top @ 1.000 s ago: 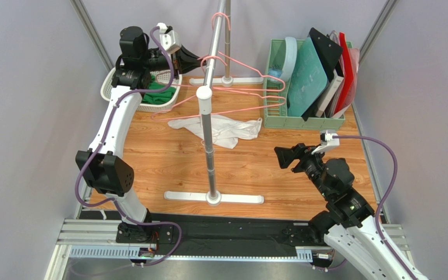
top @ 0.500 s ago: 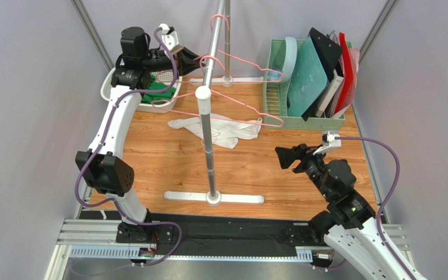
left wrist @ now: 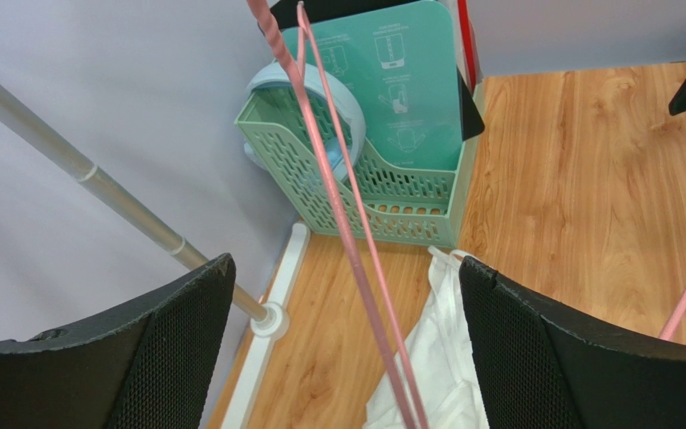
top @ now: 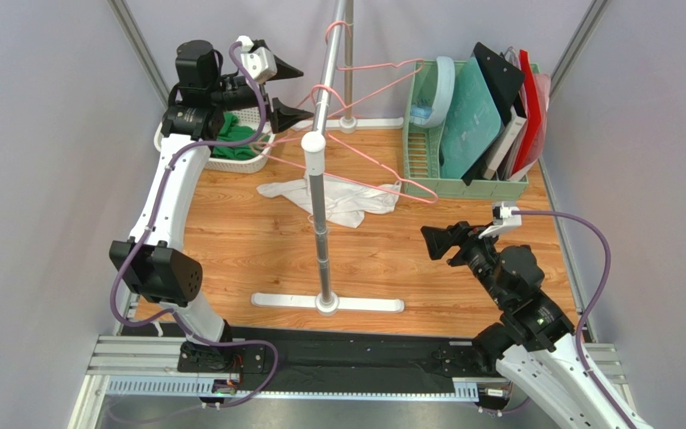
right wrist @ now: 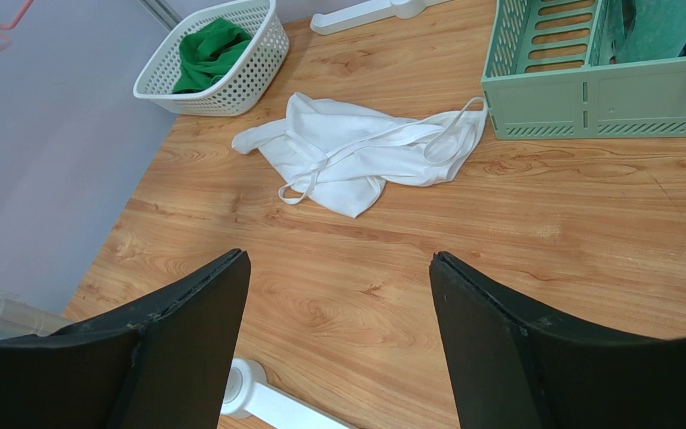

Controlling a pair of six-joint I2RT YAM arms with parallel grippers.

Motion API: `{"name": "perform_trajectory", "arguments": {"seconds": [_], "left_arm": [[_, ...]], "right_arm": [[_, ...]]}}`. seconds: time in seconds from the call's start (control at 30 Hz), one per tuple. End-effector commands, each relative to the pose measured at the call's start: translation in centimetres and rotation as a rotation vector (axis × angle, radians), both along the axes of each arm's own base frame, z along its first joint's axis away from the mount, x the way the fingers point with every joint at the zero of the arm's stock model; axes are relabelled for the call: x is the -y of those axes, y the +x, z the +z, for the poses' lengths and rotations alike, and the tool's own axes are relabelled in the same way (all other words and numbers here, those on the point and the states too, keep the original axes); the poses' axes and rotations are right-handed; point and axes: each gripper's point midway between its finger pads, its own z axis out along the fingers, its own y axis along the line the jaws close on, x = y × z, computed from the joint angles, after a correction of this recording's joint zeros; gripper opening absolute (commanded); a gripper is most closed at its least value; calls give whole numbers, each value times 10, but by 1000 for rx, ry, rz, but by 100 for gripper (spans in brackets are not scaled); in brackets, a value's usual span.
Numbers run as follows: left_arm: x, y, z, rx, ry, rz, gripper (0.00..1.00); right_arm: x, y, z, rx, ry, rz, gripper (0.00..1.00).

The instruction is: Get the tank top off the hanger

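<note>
The white tank top (top: 333, 198) lies crumpled on the wooden table, off any hanger, also seen in the left wrist view (left wrist: 436, 357) and the right wrist view (right wrist: 355, 152). A bare pink hanger (top: 382, 179) hangs from the rail above it; a second pink hanger (top: 373, 76) hangs higher. My left gripper (top: 288, 91) is open, high at the back left by the rail. Pink hanger wires (left wrist: 338, 206) run between its jaws (left wrist: 345, 264) without being gripped. My right gripper (top: 429, 241) hovers open and empty (right wrist: 338, 257) over the table, right of the rail stand.
The garment rail pole (top: 320, 179) stands mid-table on a white foot (top: 327, 302). A white basket (top: 235, 154) holding green cloth sits at the back left. A green rack (top: 463, 183) with folders stands at the back right. Grey walls close both sides.
My left gripper has gone from shut on the pink hanger to open and shifted a little. The freed hanger has swung round on the rail. The right arm has not moved.
</note>
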Motion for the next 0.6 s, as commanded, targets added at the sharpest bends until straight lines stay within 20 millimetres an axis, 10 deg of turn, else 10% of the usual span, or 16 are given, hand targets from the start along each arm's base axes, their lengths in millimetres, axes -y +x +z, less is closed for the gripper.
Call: {"name": "perform_trajectory", "arguments": {"seconds": [0.0, 0.57], "left_arm": [[-9, -19, 34, 74, -22, -28, 99], [-62, -59, 76, 72, -124, -7, 99]], "right_arm": [[-1, -2, 6, 18, 23, 6, 79], [-10, 2, 5, 14, 40, 33, 79]]}}
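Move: The white tank top lies flat on the table, about 43 cm below my open left hand, some 4 cm farther out and 4 cm to its right. The hanger I have just released hangs about 8 cm to that hand's right, 2 cm back and slightly above; the nearer hanger is 14 cm back and 7 cm right. The laundry basket sits 18 cm ahead, 24 cm left. From my right hand, the white tank top is about 23 cm ahead, 20 cm left and 23 cm below. With its fingers already spread wide, my left hand backs away from the hangers, gathering speed: some 5 cm to the left, rising about 3 cm as it goes, and drawing back a couple of centimetres towards my base late in the move. The fingers stay open and keep pointing right, the wrist turning barely 5 degrees. ##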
